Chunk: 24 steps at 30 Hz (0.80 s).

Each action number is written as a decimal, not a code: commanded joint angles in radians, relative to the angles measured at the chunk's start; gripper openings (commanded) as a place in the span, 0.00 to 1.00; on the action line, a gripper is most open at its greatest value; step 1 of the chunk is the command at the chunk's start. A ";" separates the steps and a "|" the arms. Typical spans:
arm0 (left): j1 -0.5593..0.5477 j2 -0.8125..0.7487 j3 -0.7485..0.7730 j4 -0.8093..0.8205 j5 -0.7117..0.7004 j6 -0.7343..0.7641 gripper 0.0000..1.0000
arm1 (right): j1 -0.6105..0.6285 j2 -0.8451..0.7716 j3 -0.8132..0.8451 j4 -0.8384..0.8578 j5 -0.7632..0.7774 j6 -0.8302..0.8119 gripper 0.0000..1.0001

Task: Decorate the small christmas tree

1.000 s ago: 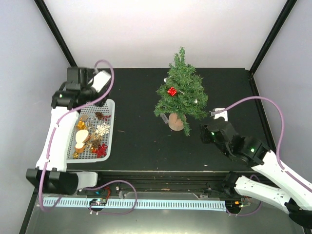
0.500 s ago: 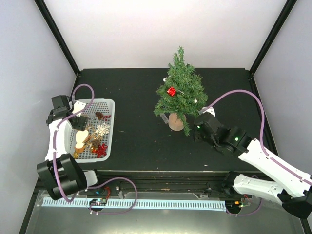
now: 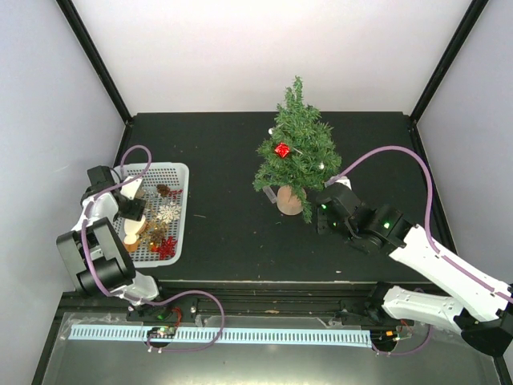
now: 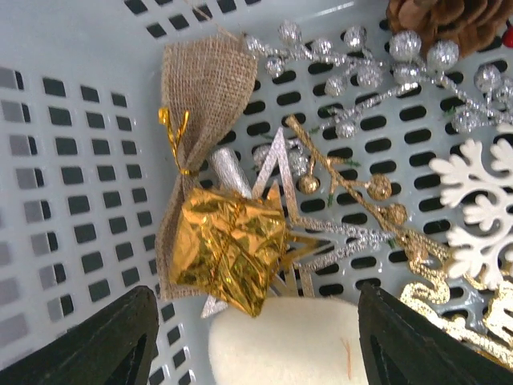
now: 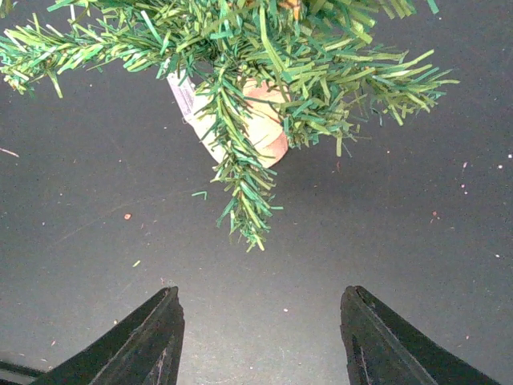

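Observation:
The small christmas tree (image 3: 297, 152) stands upright at the table's middle back on its tan stump base (image 3: 290, 201), with a red gift ornament (image 3: 282, 149) on it. In the right wrist view its low branches (image 5: 240, 172) and stump (image 5: 260, 128) hang ahead. My right gripper (image 5: 260, 321) is open and empty, low over the table just right of the tree. My left gripper (image 4: 256, 321) is open inside the white basket (image 3: 183, 220), straddling a cream felt piece (image 4: 288, 341) just below a gold foil gift ornament (image 4: 228, 249).
The basket also holds a burlap bow (image 4: 204, 88), silver bead sprigs (image 4: 377, 64), a silver glitter star (image 4: 276, 172), a white snowflake (image 4: 481, 208), a pine cone (image 4: 449, 20) and red ornaments (image 3: 166, 247). Black frame posts stand at the table's back corners.
My left arm has swung down from above the basket's far end into the basket. My right arm has moved left and forward toward the tree's base.

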State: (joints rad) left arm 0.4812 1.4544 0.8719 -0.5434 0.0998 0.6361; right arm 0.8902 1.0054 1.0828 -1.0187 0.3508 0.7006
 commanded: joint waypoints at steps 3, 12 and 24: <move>0.010 0.022 0.012 0.078 0.049 -0.006 0.70 | -0.003 0.001 0.016 0.002 -0.030 0.030 0.55; 0.012 0.080 0.027 0.101 0.041 -0.005 0.69 | -0.002 0.000 0.007 0.006 -0.039 0.031 0.55; 0.015 0.093 0.063 0.092 0.036 -0.008 0.41 | -0.003 -0.015 -0.026 0.026 -0.046 0.034 0.54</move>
State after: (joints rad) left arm 0.4885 1.5406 0.8921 -0.4625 0.1276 0.6342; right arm 0.8902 1.0054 1.0672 -1.0107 0.3099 0.7216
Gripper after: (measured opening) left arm 0.437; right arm 0.545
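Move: The gold foil gift in the basket lies about 3 cm ahead of the open left hand, hardly to its left and some 2 cm lower. From that hand the cream disc is roughly 2 cm back and 1 cm right, the burlap bow about 7 cm straight ahead, and the white snowflake 2 cm ahead and 9 cm right, all some 3 to 4 cm down. The gift is about 62 cm left of the right hand, 12 cm ahead and 18 cm below. The left hand, already low in the basket with its fingers pointing down, eases forward about 1 cm towards the gold foil gift, then sinks about 1.5 cm so that the open fingers come down on either side of it. Once down, the fingers close by roughly a third of their opening and pinch the gift by its left and right sides, while the hand creeps another half centimetre forward without turning. ##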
